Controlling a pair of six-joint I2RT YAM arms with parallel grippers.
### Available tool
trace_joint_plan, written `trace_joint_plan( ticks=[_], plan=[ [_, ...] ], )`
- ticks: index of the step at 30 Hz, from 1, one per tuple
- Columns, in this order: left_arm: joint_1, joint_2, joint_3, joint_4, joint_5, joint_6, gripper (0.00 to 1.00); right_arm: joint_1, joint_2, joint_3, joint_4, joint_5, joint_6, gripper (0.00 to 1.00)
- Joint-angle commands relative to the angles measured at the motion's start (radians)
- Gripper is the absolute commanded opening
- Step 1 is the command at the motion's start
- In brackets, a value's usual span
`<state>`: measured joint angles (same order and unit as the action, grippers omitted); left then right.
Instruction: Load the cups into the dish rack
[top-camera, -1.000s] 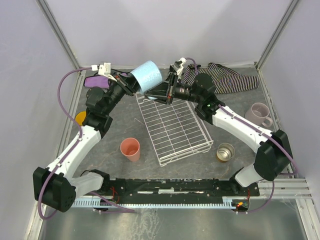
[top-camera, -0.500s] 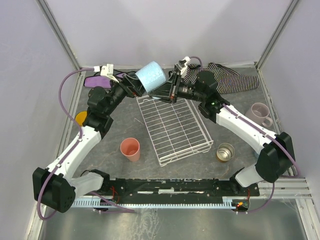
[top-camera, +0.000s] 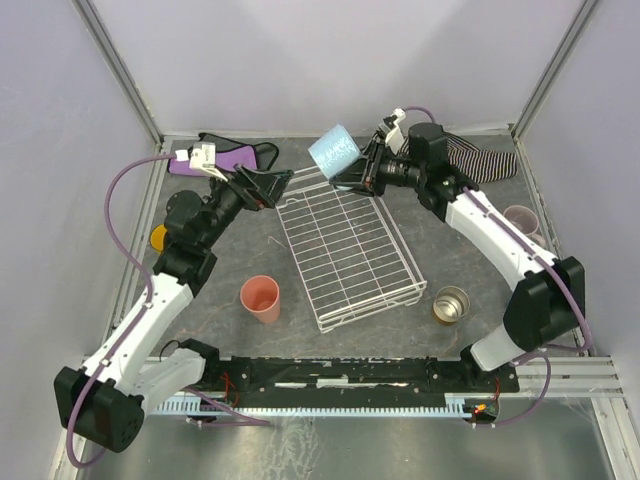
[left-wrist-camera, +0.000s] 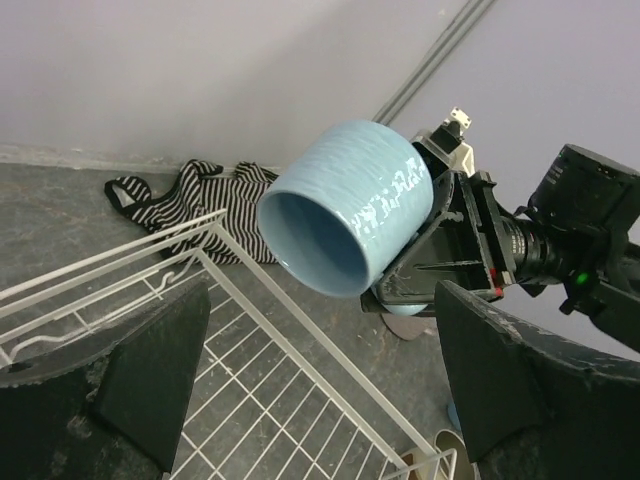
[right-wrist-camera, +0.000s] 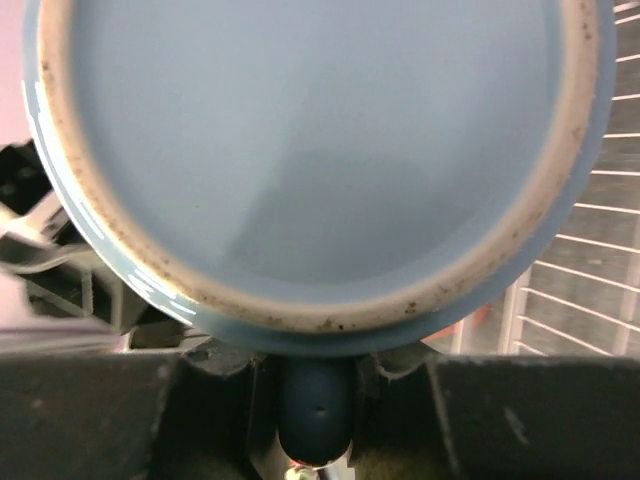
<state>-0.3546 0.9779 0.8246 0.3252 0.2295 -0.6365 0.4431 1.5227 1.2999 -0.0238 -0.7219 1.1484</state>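
A light blue mug (top-camera: 335, 152) hangs in the air over the far edge of the white wire dish rack (top-camera: 345, 245), its mouth facing left. My right gripper (top-camera: 362, 176) is shut on its handle (right-wrist-camera: 315, 410), and the mug's base (right-wrist-camera: 320, 150) fills the right wrist view. My left gripper (top-camera: 272, 184) stands open and empty, apart from the mug (left-wrist-camera: 345, 205), over the rack's far left corner (left-wrist-camera: 250, 290). A salmon tumbler (top-camera: 261, 297) stands left of the rack. Right of it are a metal cup (top-camera: 451, 303) and a pale pink mug (top-camera: 522, 222). A yellow mug (top-camera: 160, 238) peeks out behind the left arm.
A purple cloth (top-camera: 225, 155) lies at the back left and a striped cloth (top-camera: 470, 160) at the back right, behind the right arm. Walls with metal rails close the table at the back and both sides.
My left gripper has opened, let go of the light blue mug and drawn back to the left. The right arm has carried the mug to the right, toward the back.
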Motion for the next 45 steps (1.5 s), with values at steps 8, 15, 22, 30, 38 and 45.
trace_joint_plan(
  ticks=[8,15,22,30,38,45],
  plan=[
    [0.032,-0.011,0.075,-0.164,-0.066,0.0,0.99,-0.006,0.129,0.362,-0.646,0.385,-0.702,0.01],
    [0.034,-0.024,0.071,-0.19,-0.072,-0.025,0.99,0.039,0.221,0.44,-0.711,0.621,-0.716,0.01],
    [0.037,-0.065,0.067,-0.208,-0.084,-0.022,0.99,0.155,0.291,0.474,-0.66,0.888,-0.597,0.01],
    [0.041,-0.084,0.057,-0.215,-0.071,-0.019,0.99,0.177,0.415,0.595,-0.683,1.064,-0.518,0.01],
    [0.05,-0.089,0.056,-0.214,-0.051,-0.012,0.99,0.175,0.533,0.692,-0.666,1.098,-0.521,0.01],
    [0.059,-0.085,0.06,-0.208,-0.037,0.009,0.99,0.174,0.57,0.685,-0.604,1.111,-0.54,0.01]
  ],
)
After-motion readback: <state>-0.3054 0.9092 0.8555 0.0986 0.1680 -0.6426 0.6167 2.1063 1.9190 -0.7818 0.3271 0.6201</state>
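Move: The open far end of the dish rack, where my right hand is taking the light blue cup it holds, lies about 16 cm ahead of that hand, nearly in line sideways and some 24 cm below. The rack's middle is almost directly beneath the hand, roughly 28 cm down. The striped cloth lies about 20 cm ahead, 24 cm to the right and 31 cm below. From my left hand the far end is some 16 cm ahead, 9 cm to the right and 28 cm down. Keeping my right-hand grip on the light blue cup's handle, I sink about 19 cm and tip my fingers some 65 degrees from pointing left to pointing down, turning the cup mouth-down. I swing a little right on the way, ease partly back, then push forward over the rack's far end, 12 cm ahead in all, still lowering. My empty, open left hand shifts 3 cm left, away from the rack. ##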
